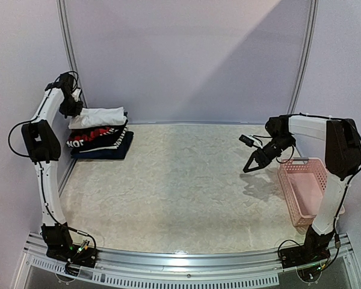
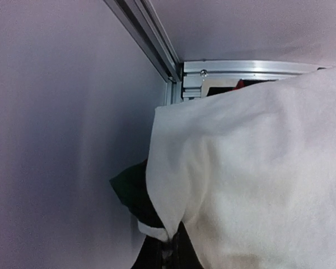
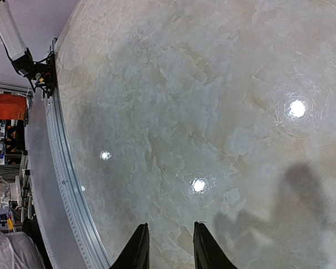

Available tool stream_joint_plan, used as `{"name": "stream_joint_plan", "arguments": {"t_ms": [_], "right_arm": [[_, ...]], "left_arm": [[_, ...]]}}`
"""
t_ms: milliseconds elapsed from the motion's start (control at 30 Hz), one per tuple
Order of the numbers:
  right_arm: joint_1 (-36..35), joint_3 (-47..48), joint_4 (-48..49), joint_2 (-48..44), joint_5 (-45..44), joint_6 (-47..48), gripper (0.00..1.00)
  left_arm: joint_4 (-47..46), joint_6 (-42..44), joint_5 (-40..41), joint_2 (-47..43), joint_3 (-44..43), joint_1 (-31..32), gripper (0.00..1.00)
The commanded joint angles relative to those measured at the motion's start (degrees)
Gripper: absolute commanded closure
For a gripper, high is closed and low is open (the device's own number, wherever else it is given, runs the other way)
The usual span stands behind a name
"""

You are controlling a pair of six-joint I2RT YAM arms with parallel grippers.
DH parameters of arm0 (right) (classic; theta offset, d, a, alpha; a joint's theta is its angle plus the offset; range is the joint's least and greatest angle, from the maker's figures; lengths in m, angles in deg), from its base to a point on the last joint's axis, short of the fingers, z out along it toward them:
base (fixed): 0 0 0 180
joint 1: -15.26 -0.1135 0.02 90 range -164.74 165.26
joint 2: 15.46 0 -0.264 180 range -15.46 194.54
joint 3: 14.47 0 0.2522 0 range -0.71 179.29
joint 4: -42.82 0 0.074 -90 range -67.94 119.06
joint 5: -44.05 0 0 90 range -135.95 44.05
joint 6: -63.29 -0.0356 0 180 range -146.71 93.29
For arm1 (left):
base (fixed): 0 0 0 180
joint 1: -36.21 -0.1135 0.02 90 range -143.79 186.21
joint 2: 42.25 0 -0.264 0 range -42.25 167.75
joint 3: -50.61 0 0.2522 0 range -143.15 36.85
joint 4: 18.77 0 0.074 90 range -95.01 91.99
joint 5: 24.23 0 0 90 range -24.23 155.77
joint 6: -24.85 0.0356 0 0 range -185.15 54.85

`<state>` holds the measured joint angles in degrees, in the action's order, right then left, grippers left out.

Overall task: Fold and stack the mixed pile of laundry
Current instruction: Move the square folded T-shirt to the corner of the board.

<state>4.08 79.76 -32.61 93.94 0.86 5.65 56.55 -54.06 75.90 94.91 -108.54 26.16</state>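
Note:
At the table's far left corner lies a stack of folded clothes: a white folded garment (image 1: 97, 116) on top, a dark tee with red and white print (image 1: 95, 137) under it, navy cloth (image 1: 102, 152) at the bottom. My left gripper (image 1: 74, 108) hangs at the stack's left end, shut on a pinched edge of the white garment (image 2: 252, 179); its fingers (image 2: 169, 249) barely show beneath the cloth, with dark fabric (image 2: 131, 193) beside them. My right gripper (image 1: 251, 165) hovers above the table on the right, open and empty, its fingertips (image 3: 139, 235) over bare marble.
A pink slatted basket (image 1: 304, 189) stands at the right edge under the right arm. Aluminium frame posts (image 1: 65, 36) and the wall close in behind the stack. The metal rail (image 1: 186, 262) runs along the near edge.

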Motion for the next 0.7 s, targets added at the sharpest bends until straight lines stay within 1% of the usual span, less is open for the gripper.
{"name": "stream_joint_plan", "arguments": {"t_ms": [0, 67, 200, 233, 267, 300, 333, 367, 467, 567, 633, 667], "right_arm": [[0.13, -0.57, -0.30, 1.33, 0.46, 0.95, 0.73], [0.11, -0.66, -0.25, 1.42, 0.48, 1.03, 0.73], [0.06, -0.37, -0.61, 2.23, 0.74, 1.09, 0.73], [0.10, -0.32, -0.67, 2.37, 0.74, 1.19, 0.73], [0.10, -0.31, -0.77, 2.47, 0.74, 1.26, 0.73], [0.15, -0.31, -0.84, 2.41, 0.75, 1.34, 0.73], [0.11, -0.29, -0.94, 2.35, 0.82, 1.45, 0.73], [0.11, -0.38, -0.99, 2.27, 0.83, 1.54, 0.73], [0.11, -0.82, -0.91, 1.75, 0.74, 1.81, 0.73], [0.16, -0.92, -1.23, 1.52, 0.74, 2.22, 0.73], [0.14, -0.93, -1.38, 1.37, 0.75, 2.55, 0.73], [0.11, -0.93, -1.52, 1.22, 0.76, 2.74, 0.73]], "left_arm": [[-7.54, 3.49, 8.28, -0.70, -2.08, 1.08, 1.00], [-9.12, 3.99, 9.89, -1.17, -1.90, 1.32, 1.00], [-9.81, 3.45, 8.87, -1.32, -1.09, 1.41, 1.00], [-9.14, 3.44, 9.81, -1.20, -0.40, 1.53, 0.96], [-8.46, 3.53, 11.61, -0.95, 0.22, 1.78, 0.84], [-7.87, 3.59, 13.18, -0.84, 0.75, 1.97, 0.67], [-7.33, 3.36, 13.95, -1.11, 1.18, 2.10, 0.55], [-7.11, 2.93, 14.33, -1.99, 1.80, 2.46, 0.49], [-8.84, 1.81, 15.85, -6.77, 4.75, 4.95, 0.38], [-10.59, -0.82, 17.08, -13.35, 8.69, 9.42, 0.31], [-12.34, -4.12, 15.81, -18.77, 14.30, 12.21, 0.27], [-13.79, -5.31, 13.91, -21.76, 18.39, 13.46, 0.26]]}}
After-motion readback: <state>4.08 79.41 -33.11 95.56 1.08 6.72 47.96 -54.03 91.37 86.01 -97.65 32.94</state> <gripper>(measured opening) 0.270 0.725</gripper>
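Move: The left hand still pinches the left end of the white square folded T-shirt, whose middle lies about 11 cm to its right, 3 cm ahead and 4 cm lower, on top of the pile. Beneath it come the red plaid shirt, some 11 cm right, 1 cm ahead and 8 cm down, and the navy garment, about 11 cm right, level and 15 cm down. From the idle right hand the T-shirt is some 63 cm left, 29 cm ahead and 4 cm higher. With the fingers still shut on the T-shirt's left end, the left hand first eases about 2 cm forward and 2 cm up, then all but halts and opens wide to let go of the cloth. As they spread, it draws back some 2.5 cm and slips a little left, then, with the fingers clear, rises another 2.5 cm and swings right over the T-shirt's left edge, the wrist rolling about 15 degrees so that its left side lifts. ##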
